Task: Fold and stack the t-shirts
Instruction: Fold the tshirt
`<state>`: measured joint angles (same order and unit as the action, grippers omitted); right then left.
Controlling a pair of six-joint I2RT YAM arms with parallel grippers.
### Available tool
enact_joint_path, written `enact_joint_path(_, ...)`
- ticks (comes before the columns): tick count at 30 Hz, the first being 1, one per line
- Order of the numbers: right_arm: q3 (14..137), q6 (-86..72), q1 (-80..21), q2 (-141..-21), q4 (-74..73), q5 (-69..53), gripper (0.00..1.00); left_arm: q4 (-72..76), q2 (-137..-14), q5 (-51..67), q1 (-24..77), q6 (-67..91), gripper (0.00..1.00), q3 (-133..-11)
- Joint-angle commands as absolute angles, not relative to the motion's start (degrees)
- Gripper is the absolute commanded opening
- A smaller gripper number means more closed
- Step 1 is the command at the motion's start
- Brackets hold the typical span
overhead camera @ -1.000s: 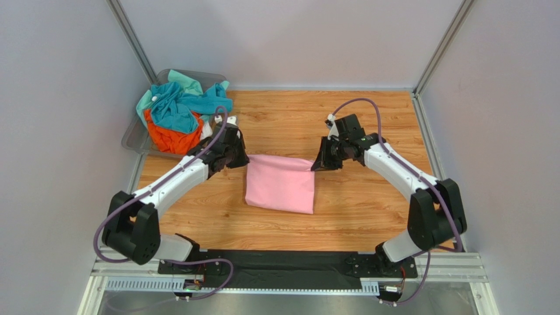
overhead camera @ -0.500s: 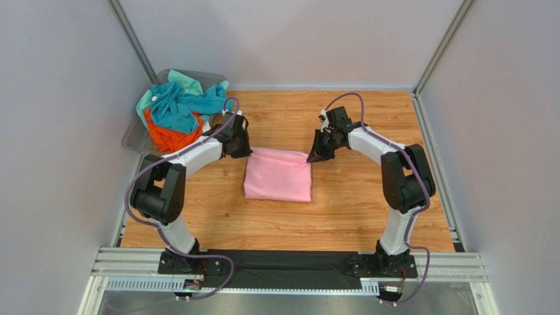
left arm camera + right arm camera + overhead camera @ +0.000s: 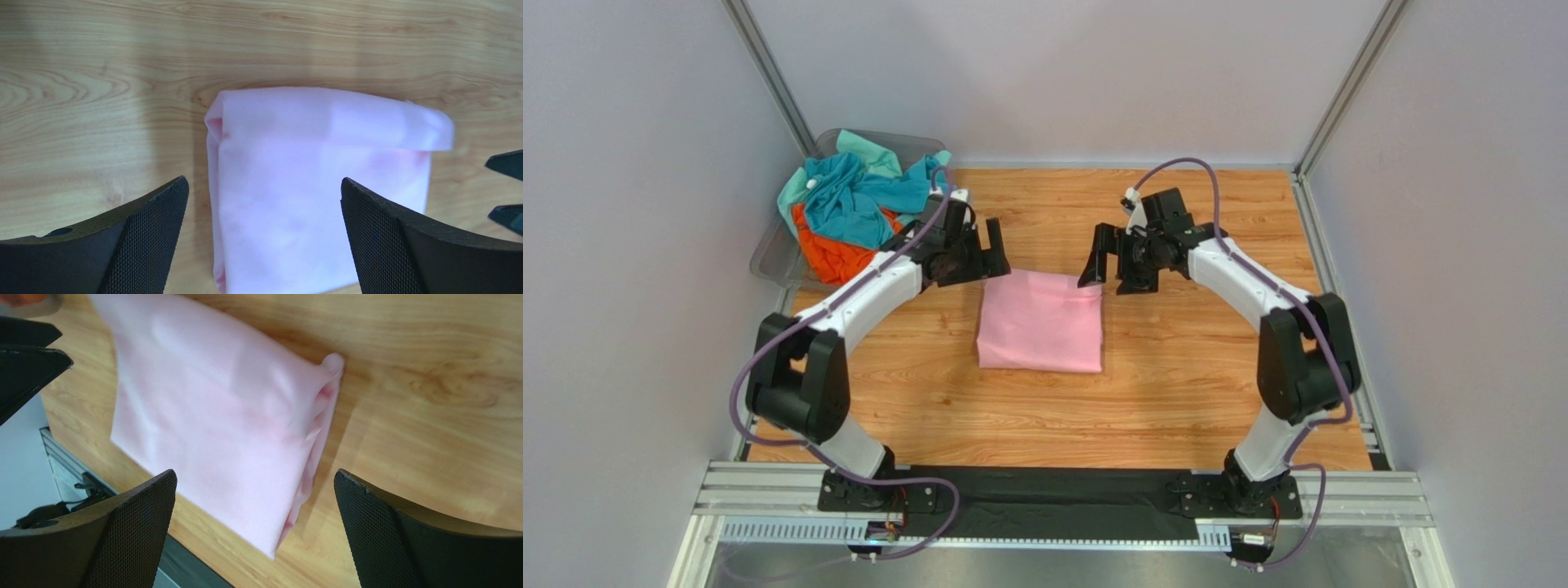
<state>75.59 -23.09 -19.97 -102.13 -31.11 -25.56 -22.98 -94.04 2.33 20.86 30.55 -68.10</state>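
Observation:
A light pink t-shirt (image 3: 1041, 322) lies folded into a rectangle on the wooden table (image 3: 1210, 368). My left gripper (image 3: 990, 259) hangs open just above its far left corner, and my right gripper (image 3: 1097, 265) hangs open above its far right corner. Neither holds anything. In the left wrist view the pink t-shirt (image 3: 319, 196) lies below the wide-open left gripper (image 3: 263, 180). The right wrist view shows the t-shirt's folded edge (image 3: 215, 429) under the open right gripper (image 3: 255, 473). Teal (image 3: 844, 202), mint (image 3: 873, 153) and orange (image 3: 844, 260) t-shirts are heaped in the bin.
The grey translucent bin (image 3: 772, 262) sits at the far left corner of the table, right behind the left arm. Grey walls close in on the table at the left, right and back. A black rail (image 3: 1051, 496) runs along the near edge.
Both grippers were shut on the pink t-shirt's far corners and have now opened and let go. The shirt's far edge has dropped flat, and both grippers sit slightly farther back.

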Motion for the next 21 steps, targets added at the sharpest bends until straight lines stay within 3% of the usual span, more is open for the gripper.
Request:
enact_joint_path(1,70.8,-23.0,-23.4,-91.9,-30.6,-28.2,1.00,-23.9,-84.0,7.1,20.9,31.4,1.00,-65.0)
enact_joint_path(7,55.9,-30.0,-31.4,-81.8,-17.8,-33.7,1.00,-19.7,-73.7,14.3,26.4,35.2,1.00,-52.8)
enact_joint_path(15,55.3,-30.7,-35.8,-90.9,-14.9,-31.7,1.00,-11.2,-75.6,21.9,27.2,38.9,1.00,-42.5)
enact_joint_path(21,54.0,-30.0,-35.2,-96.4,-14.7,-28.8,1.00,-11.6,-78.6,16.7,27.2,38.1,1.00,-39.6)
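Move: Behind both open hands lies the folded tshirt, its surface about 6 cm below them. From the left hand, its near-left corner is roughly 16 cm back and level sideways; the basket of clothes stands some 9 cm ahead and 21 cm left. From the right hand, the tshirt's near-right corner is about 16 cm back and 3 cm left. Swinging back over the tshirt in a low arc, both hands leave its far edge for the near corners, rising 4–5 cm first, then sinking to the cloth. The left travels about 14 cm back, slightly right; the right 13 cm back and 7 cm left. They turn inward some 10–15 degrees, fingers staying wide open; each outer finger ends seemingly touching the cloth beside its corner. ##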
